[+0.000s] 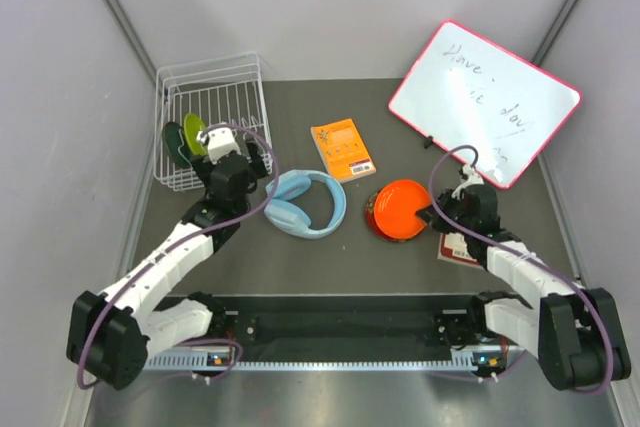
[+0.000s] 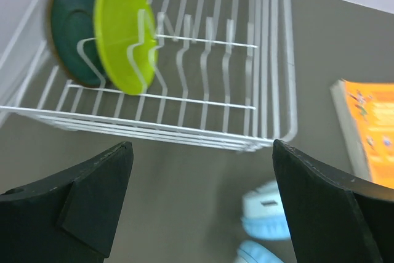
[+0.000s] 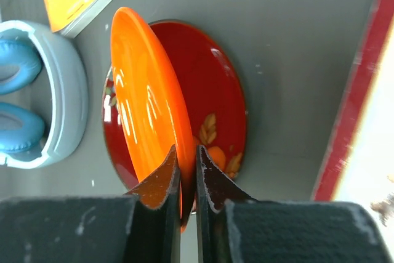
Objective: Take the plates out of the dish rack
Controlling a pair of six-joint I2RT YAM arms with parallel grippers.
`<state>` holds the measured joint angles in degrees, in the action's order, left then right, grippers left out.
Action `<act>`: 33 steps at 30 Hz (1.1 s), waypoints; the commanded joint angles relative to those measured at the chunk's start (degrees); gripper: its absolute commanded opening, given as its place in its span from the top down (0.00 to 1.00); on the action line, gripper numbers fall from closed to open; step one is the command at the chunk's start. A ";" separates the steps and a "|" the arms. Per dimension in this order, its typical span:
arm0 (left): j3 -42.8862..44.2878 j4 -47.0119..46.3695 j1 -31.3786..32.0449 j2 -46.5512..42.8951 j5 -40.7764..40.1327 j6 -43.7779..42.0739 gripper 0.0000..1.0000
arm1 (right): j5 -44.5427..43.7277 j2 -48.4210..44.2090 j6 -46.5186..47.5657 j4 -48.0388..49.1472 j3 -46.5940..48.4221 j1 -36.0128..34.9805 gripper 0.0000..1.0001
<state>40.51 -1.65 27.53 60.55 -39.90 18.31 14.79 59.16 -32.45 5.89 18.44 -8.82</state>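
Observation:
The white wire dish rack (image 1: pixel 238 82) stands at the back left. A yellow-green plate (image 2: pixel 125 32) and a teal plate (image 2: pixel 71 29) stand upright between its tines. My left gripper (image 2: pixel 203 177) hovers open and empty just in front of the rack's near edge, also seen from above as the left gripper (image 1: pixel 222 152). My right gripper (image 3: pixel 186 158) is shut on the rim of the orange plate (image 3: pixel 148 103), held tilted over the dark red patterned plate (image 3: pixel 218 90), which lies flat on the table. From above the orange plate (image 1: pixel 400 207) hides most of the red one.
Light blue headphones (image 1: pixel 305 204) lie between the rack and the plates on the table. An orange book (image 1: pixel 342 148) lies behind them. A red-framed whiteboard (image 1: pixel 485 102) leans at the back right. A red-and-white book (image 1: pixel 455 249) lies under my right arm.

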 commanded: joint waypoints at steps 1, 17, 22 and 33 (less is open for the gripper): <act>2.29 0.95 -5.90 1.49 2.18 1.29 0.01 | 4.11 4.20 1.86 4.30 1.78 0.12 0.88; 6.68 1.30 -19.61 7.47 10.28 2.79 0.01 | -7.83 2.89 11.78 -17.30 11.79 -0.15 0.36; 7.74 1.04 -21.20 9.14 10.11 2.70 0.01 | -9.69 2.02 12.67 -19.07 13.03 -0.50 0.34; 11.43 -8.35 -26.38 17.48 6.76 -0.11 0.06 | -7.67 -1.24 11.88 -14.60 10.30 -0.58 0.34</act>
<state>49.76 -1.50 2.02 75.33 -31.24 20.25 5.76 57.67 -20.99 -11.53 28.91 -8.99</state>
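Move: The open left hand's target, the yellow-green plate standing in the rack, is about 10 cm ahead of it, 12 cm to its left and 10 cm lower. The dark green plate stands some 6 cm farther left of that one; the headphones lie about 15 cm to this hand's right, 5 cm back, on the table. The right hand holds the orange plate; the red plate it goes onto is centred roughly 7 cm left, 5 cm ahead and 4 cm below. The right fingers let go of the orange plate over the red one, opening to about two-thirds as the hand sinks some 2 cm; it then draws off about 4 cm to the right, rolling its left side down some 15 degrees, and rises. Meanwhile the left hand, wide open, swings about 13 cm left and 5 cm forward towards the yellow-green plate, sinking slightly and turning nearly 20 degrees counter-clockwise. ##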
